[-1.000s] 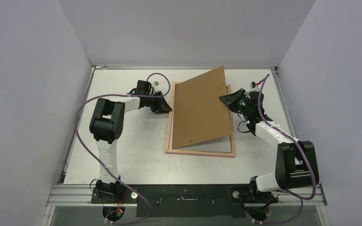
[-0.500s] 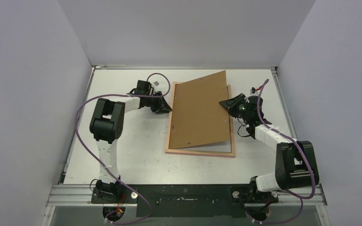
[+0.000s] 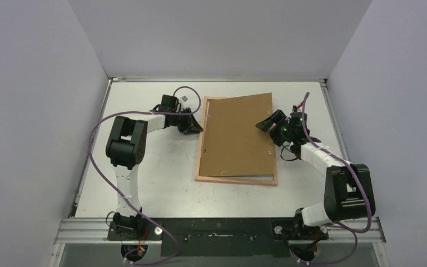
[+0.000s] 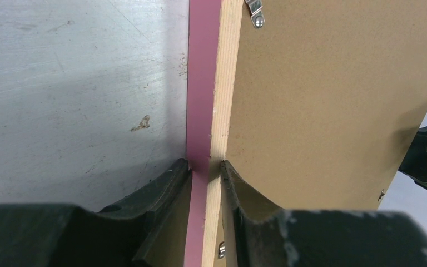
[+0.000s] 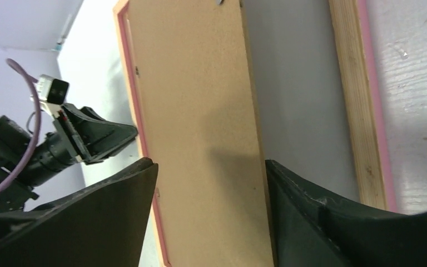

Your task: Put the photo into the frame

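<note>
The frame (image 3: pixel 236 180) lies face down on the table, pale wood back up and pink front edge down. The plain brown backing board (image 3: pixel 233 136) rests on it, slightly skewed, its right side a little raised over the pane. The photo is hidden. My left gripper (image 3: pixel 199 125) is shut on the frame's left rail; in the left wrist view the jaws (image 4: pixel 205 164) pinch the pink and wood edge (image 4: pixel 203 83) beside the board (image 4: pixel 322 100). My right gripper (image 3: pixel 267 123) is open above the board's right edge; its wrist view shows wide jaws (image 5: pixel 208 167) over the board (image 5: pixel 200 111).
The frame's right rail (image 5: pixel 356 94) and grey pane show past the board in the right wrist view. A metal turn clip (image 4: pixel 254 12) sits on the frame's back. Purple cables loop off both arms. Walls enclose the table on three sides.
The backing board has swung down from a steep tilt to lie nearly flat on the frame. My right gripper has shifted slightly left over it. The left gripper has not moved.
</note>
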Motion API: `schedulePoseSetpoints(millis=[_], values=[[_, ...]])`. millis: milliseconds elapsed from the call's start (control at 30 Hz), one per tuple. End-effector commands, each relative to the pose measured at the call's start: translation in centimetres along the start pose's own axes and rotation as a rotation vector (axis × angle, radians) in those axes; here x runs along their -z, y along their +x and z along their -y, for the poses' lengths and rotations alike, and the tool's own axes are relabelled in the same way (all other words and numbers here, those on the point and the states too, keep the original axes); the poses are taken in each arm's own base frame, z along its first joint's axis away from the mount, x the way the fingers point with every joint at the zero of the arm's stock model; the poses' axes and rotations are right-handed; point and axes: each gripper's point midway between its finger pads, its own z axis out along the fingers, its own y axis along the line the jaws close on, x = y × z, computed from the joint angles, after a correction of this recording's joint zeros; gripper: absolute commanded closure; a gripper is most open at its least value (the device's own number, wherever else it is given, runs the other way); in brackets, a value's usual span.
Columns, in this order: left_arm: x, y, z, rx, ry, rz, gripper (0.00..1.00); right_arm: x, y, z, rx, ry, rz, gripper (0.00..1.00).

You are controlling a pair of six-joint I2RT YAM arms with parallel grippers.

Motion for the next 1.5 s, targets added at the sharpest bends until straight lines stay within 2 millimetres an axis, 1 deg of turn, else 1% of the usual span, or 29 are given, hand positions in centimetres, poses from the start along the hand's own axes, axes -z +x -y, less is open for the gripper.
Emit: schedulePoseSetpoints(millis=[0, 200, 267, 400, 733, 867, 967, 1067, 1167, 1267, 1367, 1467], values=[[-0.6, 0.1, -0.9, 0.004, -0.029, -0.01, 0.76, -0.7, -1.2, -0.4, 0.103, 0.039, -0.04, 0.31], [-0.5, -0.1, -1.1, 0.006, -0.027, -0.01, 0.76, -2.3, 0.0, -0.3, 0.142, 0.023, -0.159, 0.33], [-0.6, -0.1, -1.1, 0.006, -0.025, -0.012, 0.76, -2.4, 0.2, 0.0, 0.147, 0.029, -0.171, 0.33], [-0.6, -0.2, -1.0, 0.006, -0.021, -0.011, 0.76, -2.3, 0.5, 0.3, 0.153, 0.033, -0.187, 0.29], [-0.7, -0.7, -1.0, 0.008, -0.023, -0.008, 0.76, -1.5, -0.6, 2.5, 0.273, 0.2, -0.212, 0.12], [-0.6, -1.0, -1.0, 0.009, -0.027, -0.004, 0.76, -0.9, -1.0, 3.4, 0.313, 0.265, -0.222, 0.11], [-0.5, -1.0, -1.1, 0.006, -0.034, -0.004, 0.76, 0.0, -1.9, 3.7, 0.352, 0.324, -0.209, 0.1], [-0.3, -1.1, -1.2, -0.004, -0.046, -0.006, 0.72, 0.9, -3.2, 4.3, 0.384, 0.398, -0.177, 0.1], [-0.1, -1.1, -1.3, -0.02, -0.065, -0.011, 0.64, 1.2, -3.9, 5.8, 0.385, 0.485, -0.157, 0.1], [0.2, -1.0, -1.4, -0.029, -0.077, -0.018, 0.58, 0.8, -3.3, 7.4, 0.363, 0.54, -0.179, 0.1], [0.3, -0.9, -1.4, -0.033, -0.081, -0.019, 0.55, -0.1, -2.4, 8.3, 0.331, 0.542, -0.205, 0.09], [0.2, -0.7, -1.6, -0.028, -0.088, -0.024, 0.54, -0.4, -2.0, 8.9, 0.309, 0.558, -0.213, 0.1]])
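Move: The frame's right rail has its middle about 5 cm to the right of the right hand, 3 cm ahead and 10 below. The brown backing board, its right edge still raised, centres some 8 cm left, 3 ahead and 8 below. From the left hand, pinching the left rail, that rail's middle lies about 3 cm back and 1 below, the right rail's middle about 25 right, 3 back and 1 below. Down about 4 cm with the board's raised right edge, the right hand then sidesteps roughly 6 cm to its right and sinks again over the frame's right rail, fingers opening wide and wrist turning some 35 degrees to point more steeply down. The left hand keeps its pinch on the left rail, then opens at the end and frees it, barely rising. ##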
